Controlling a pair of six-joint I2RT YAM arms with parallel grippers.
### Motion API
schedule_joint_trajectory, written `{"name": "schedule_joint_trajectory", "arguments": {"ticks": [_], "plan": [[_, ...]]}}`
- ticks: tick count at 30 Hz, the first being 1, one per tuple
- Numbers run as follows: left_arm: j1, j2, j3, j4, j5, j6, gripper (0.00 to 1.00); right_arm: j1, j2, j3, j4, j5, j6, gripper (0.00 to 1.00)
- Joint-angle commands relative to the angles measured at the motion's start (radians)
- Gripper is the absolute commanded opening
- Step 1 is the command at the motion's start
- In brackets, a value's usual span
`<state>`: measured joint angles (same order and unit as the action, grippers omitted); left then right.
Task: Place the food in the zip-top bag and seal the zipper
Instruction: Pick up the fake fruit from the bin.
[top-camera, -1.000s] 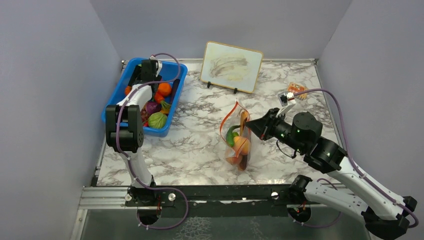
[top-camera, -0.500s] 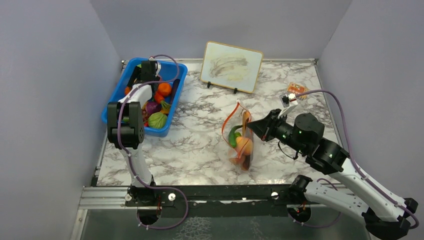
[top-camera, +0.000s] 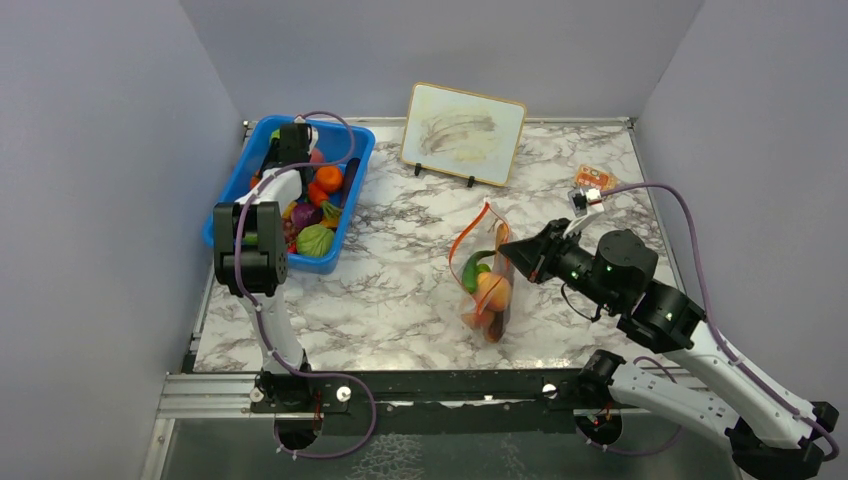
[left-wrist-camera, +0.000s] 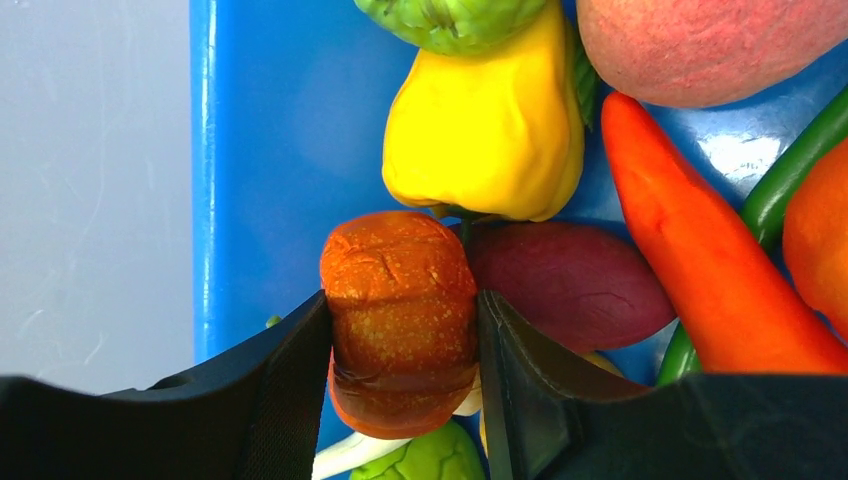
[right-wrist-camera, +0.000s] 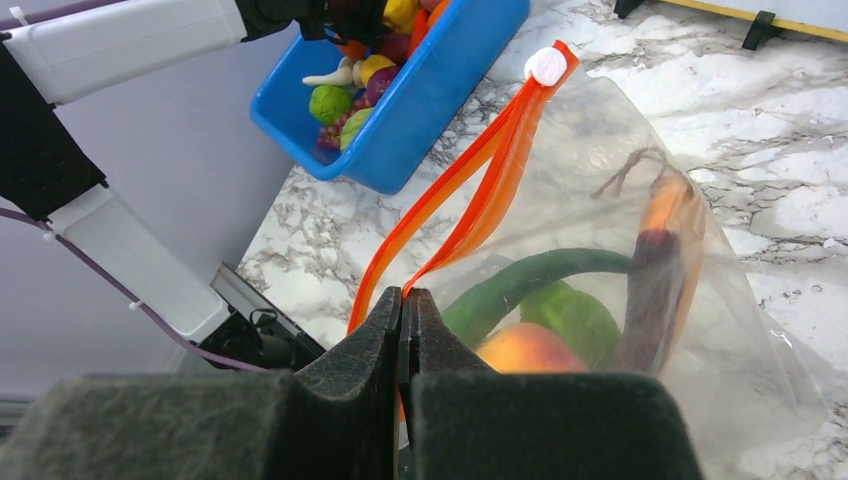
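Note:
Inside the blue bin (left-wrist-camera: 205, 150), my left gripper (left-wrist-camera: 405, 300) is shut on an orange-brown speckled food piece (left-wrist-camera: 400, 290), with both jaws pressed against its sides. Around it lie a yellow pepper (left-wrist-camera: 485, 130), a purple piece (left-wrist-camera: 570, 280), a carrot (left-wrist-camera: 700, 250) and a peach (left-wrist-camera: 700, 40). My right gripper (right-wrist-camera: 405, 295) is shut on the orange-red zipper (right-wrist-camera: 470, 190) and holds up the mouth of the clear zip-top bag (top-camera: 487, 290). The mouth gapes open, with the slider tab (right-wrist-camera: 547, 65) at its far end. In the bag sit a peach (right-wrist-camera: 525, 350), a green pepper (right-wrist-camera: 575, 315) and a dark brown piece (right-wrist-camera: 655, 280).
The blue bin (top-camera: 310, 262) stands at the back left against the wall. A framed board (top-camera: 463, 120) on a stand is at the back centre. A small orange packet (top-camera: 592, 178) lies at the back right. A metal rail runs along the near edge.
My left jaws have narrowed onto the orange-brown piece. The right gripper and the bag have shifted slightly to the right.

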<state>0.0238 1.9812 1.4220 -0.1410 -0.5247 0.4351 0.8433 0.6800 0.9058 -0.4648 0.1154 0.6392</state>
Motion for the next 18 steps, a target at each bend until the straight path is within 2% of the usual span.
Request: {"name": "schedule_joint_trajectory", "arguments": {"ticks": [1, 10, 16, 18], "plan": [[-0.008, -0.081, -0.002, -0.007, 0.007, -0.01, 0.43, 0.005, -0.007, 0.006, 0.031, 0.024, -0.008, 0.01], [-0.096, -0.206, -0.038, -0.085, 0.03, -0.077, 0.41, 0.005, -0.004, -0.024, 0.074, 0.007, 0.004, 0.01], [-0.201, -0.333, -0.045, -0.157, 0.103, -0.145, 0.41, 0.005, 0.006, -0.014, 0.077, -0.003, 0.005, 0.01], [-0.216, -0.371, -0.053, -0.165, 0.171, -0.183, 0.41, 0.005, 0.009, -0.009, 0.079, -0.013, 0.004, 0.01]]}}
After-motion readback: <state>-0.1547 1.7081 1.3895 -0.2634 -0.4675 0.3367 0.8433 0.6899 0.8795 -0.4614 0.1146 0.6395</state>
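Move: The left hand already grips the orange pumpkin, low in the bin. The mouth of the bag, where it is to go, lies about 53 cm to that hand's right, 31 cm back and roughly 16 cm higher. The yellow pepper is some 5 cm ahead and 4 cm right, the dark-red sweet potato level and 6 cm right, the red carrot 13 cm right and 2 cm back, all about 4 cm lower. The right hand has the mouth 5 cm left, level fore and aft, and 3 cm below. Up at first, then ever faster to the right, the left hand lifts the gripped pumpkin about 9 cm and carries it some 10 cm right and slightly back, out over the sweet potato and towards the bag. The wrist swings about 10 degrees clockwise as its fingers tip upward a little. The right hand keeps its pinch on the bag's edge and sinks about 1.5 cm. ##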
